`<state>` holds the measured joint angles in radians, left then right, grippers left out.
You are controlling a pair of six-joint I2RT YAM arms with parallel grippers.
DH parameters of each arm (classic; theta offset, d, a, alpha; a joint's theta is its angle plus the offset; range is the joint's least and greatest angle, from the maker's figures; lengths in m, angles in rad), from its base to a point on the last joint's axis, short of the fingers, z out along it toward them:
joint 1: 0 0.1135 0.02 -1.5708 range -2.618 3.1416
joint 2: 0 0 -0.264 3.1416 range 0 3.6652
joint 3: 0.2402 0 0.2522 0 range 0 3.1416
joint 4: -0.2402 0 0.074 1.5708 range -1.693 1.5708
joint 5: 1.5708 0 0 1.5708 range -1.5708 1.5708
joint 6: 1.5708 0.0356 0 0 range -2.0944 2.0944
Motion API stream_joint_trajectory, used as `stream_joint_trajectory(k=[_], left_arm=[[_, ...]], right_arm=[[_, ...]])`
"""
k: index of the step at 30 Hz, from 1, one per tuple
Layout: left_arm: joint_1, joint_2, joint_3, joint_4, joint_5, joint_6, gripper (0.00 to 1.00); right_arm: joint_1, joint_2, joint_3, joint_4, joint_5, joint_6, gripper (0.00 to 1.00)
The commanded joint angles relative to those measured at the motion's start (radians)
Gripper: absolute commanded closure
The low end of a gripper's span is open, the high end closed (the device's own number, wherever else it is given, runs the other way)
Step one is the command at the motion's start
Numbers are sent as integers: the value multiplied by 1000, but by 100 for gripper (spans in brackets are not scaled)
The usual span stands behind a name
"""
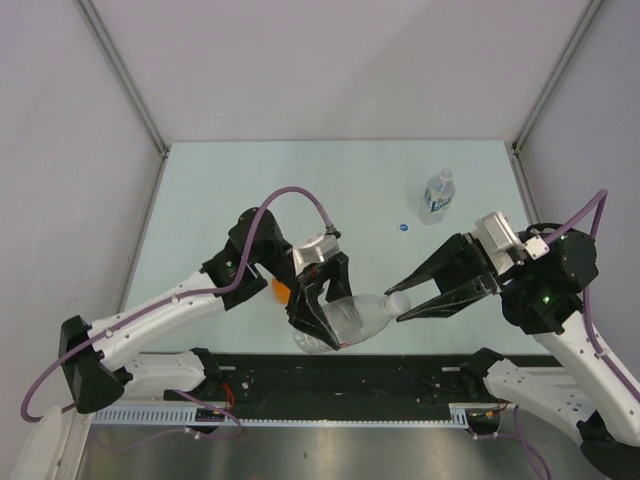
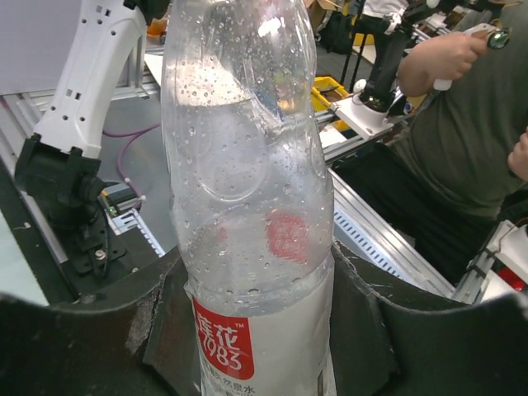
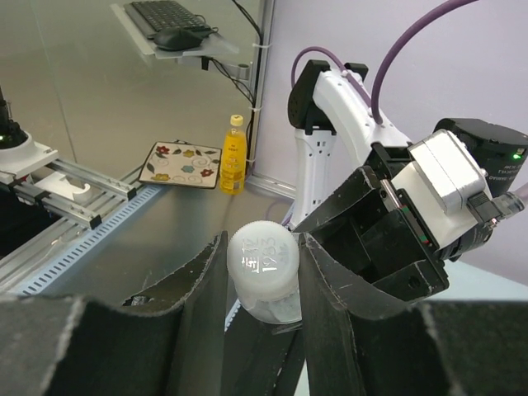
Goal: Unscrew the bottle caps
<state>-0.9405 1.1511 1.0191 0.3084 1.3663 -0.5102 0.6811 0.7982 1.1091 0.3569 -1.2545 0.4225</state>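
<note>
A clear bottle with a red-white label hangs tilted over the table's near edge, neck pointing right. My left gripper is shut on its body; in the left wrist view the label sits between both fingers. My right gripper is shut on this bottle's white cap, and its fingers press both sides of that cap. A blue cap lies loose on the table. Behind it the blue-white label bottle stands upright. An orange bottle peeks out from behind the left arm.
The pale green table is walled at the back and both sides. A black strip and a rail run along the near edge by the arm bases. A person shows off-table in the left wrist view.
</note>
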Motion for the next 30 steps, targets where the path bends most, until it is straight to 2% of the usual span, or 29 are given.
stream_joint_trajectory(k=[1,10,19,21,24,26,29,30], left_arm=[[52,-25,62,-37,-16,141,100],[138,-65,-2,-37,-90,136,100],[167,-103,3,-235,-202,274,100],[170,-114,-1,-256,-239,286,100],[174,-143,-10,-298,-312,320,100],[183,-162,-25,-301,-360,328,100],[187,-206,-43,-353,-487,349,100],[187,-217,-50,-365,-592,355,99]], right_arm=[[-11,-14,-9,-38,-98,33,100],[-95,-44,-2,21,-60,95,100],[-161,-60,6,-15,75,75,100],[-170,-62,12,-48,150,61,100],[-198,-80,24,-191,372,-37,100],[-203,-91,32,-300,602,-105,100],[-204,-76,32,-430,925,-157,100],[-204,-64,32,-464,1004,-157,100]])
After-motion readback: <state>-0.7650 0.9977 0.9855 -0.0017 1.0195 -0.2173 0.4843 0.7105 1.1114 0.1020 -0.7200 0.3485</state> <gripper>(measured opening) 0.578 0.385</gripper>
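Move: The white cap, still on the clear bottle's mouth, is between the right fingers; from the left hand it lies about 9 cm right and 11 above. The loose blue cap is roughly 40 cm ahead of the right hand, 11 right and 46 below, the labelled bottle 45 ahead, 20 right and 36 below. The orange bottle sits some 22 cm ahead of the left hand, 11 left and 31 below. Both hands swing forward, right about 11 cm turning clockwise, left 9 turning counter-clockwise, parting pinched cap from held bottle. ##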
